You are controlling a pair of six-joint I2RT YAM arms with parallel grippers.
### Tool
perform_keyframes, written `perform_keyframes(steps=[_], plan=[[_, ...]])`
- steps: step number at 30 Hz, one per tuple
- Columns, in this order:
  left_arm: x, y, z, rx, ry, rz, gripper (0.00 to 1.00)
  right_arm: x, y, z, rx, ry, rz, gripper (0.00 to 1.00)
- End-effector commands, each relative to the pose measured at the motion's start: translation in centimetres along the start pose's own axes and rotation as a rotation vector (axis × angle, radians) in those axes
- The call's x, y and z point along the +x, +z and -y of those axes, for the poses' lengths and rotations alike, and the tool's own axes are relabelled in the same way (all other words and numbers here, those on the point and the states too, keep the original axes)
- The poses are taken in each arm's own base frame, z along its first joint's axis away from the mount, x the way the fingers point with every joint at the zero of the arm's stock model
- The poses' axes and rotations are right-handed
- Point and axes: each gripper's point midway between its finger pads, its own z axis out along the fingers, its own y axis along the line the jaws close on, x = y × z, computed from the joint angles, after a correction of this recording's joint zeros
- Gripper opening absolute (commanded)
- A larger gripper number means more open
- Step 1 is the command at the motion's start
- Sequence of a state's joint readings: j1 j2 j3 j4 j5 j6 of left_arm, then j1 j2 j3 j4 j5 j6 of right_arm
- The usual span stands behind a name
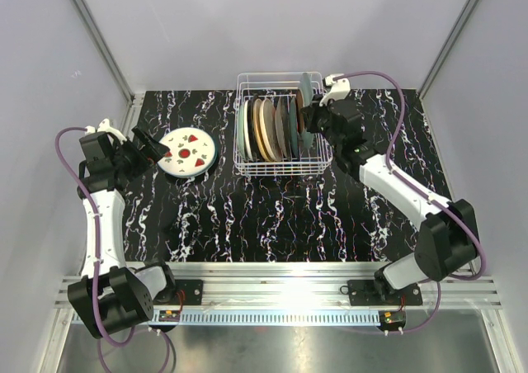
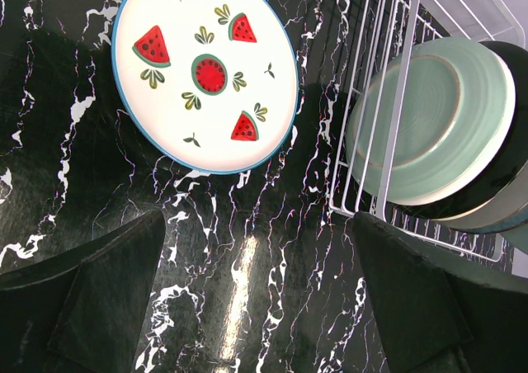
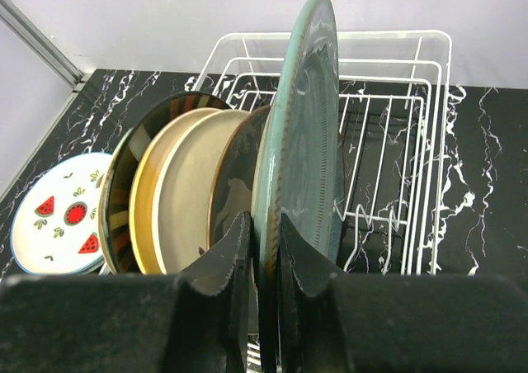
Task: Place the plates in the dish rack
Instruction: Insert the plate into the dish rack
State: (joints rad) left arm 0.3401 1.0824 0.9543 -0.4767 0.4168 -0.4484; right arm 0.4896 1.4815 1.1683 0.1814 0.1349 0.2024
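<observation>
The white wire dish rack [image 1: 280, 167] stands at the back middle with several plates upright in it, among them a pale green one [image 2: 429, 117] and cream ones [image 3: 181, 191]. My right gripper [image 3: 264, 241] is shut on the rim of a blue-green plate [image 3: 307, 117], which it holds upright over the rack's right half, above the other plates [image 1: 306, 87]. A white plate with watermelon motifs [image 1: 188, 152] lies flat on the table left of the rack. My left gripper [image 1: 157, 146] hovers just left of that plate, open, with nothing between its fingers [image 2: 107, 290].
The black marbled table [image 1: 272, 216] is bare in front of the rack. Grey enclosure walls close off the left, right and back. The right part of the rack [image 3: 396, 150] holds only bare wire prongs.
</observation>
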Motion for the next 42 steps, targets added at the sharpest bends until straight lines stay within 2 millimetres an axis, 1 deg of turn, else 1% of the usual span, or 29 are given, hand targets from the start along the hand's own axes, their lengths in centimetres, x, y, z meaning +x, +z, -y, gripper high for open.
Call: perform_keyframes(steps=[1,3,11,17,24,27,30,34,37,42], plan=[[-0.5,0.3,0.0,0.008,0.023,0.021,0.99,-5.5,0.0,-1.0,-0.04,0.046,0.21,0.0],[-0.5,0.3,0.2,0.013,0.025,0.022,0.99,-5.0,0.1,-0.8,-0.034,0.034,0.203,0.0],[-0.4,0.4,0.1,0.014,0.022,0.016,0.99,-2.1,0.9,0.1,-0.007,0.027,0.149,0.0],[-0.4,0.5,0.3,0.026,0.023,0.012,0.99,-0.7,1.5,0.5,0.005,0.005,0.123,0.0],[-0.1,0.7,0.5,0.044,0.017,-0.003,0.99,0.9,2.7,0.9,0.022,-0.011,0.09,0.0],[-0.1,0.7,0.5,0.045,0.018,-0.002,0.99,1.2,2.9,1.0,0.025,-0.014,0.084,0.04],[-0.1,0.7,0.5,0.045,0.018,-0.001,0.99,1.5,3.1,1.0,0.025,-0.01,0.077,0.05],[-0.1,0.7,0.4,0.043,0.019,-0.002,0.99,2.0,3.4,1.0,0.025,-0.009,0.063,0.11],[0.0,0.7,0.5,0.042,0.017,-0.005,0.99,2.2,3.3,0.9,0.018,-0.007,0.055,0.11],[0.0,0.8,0.4,0.042,0.015,-0.008,0.99,2.4,3.3,0.9,0.013,-0.004,0.049,0.15]])
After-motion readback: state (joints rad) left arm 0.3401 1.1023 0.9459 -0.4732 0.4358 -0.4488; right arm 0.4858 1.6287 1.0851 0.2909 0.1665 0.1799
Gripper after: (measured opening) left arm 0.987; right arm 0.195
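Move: The right hand already pinches the green plate. The free slot in the dish rack lies about 5 cm ahead of that hand, level sideways, its plate position centred some 13 cm below. The copper-rimmed plate stands 3 cm left of that slot and the deer plate some 7 cm left of it; the rack's right rail is about 6 cm right of it. From the idle left hand the slot is roughly 12 cm ahead, 42 cm right and 7 cm lower. Keeping its pinch, the right hand lowers the green plate about 8 cm into the rack in two steps. ##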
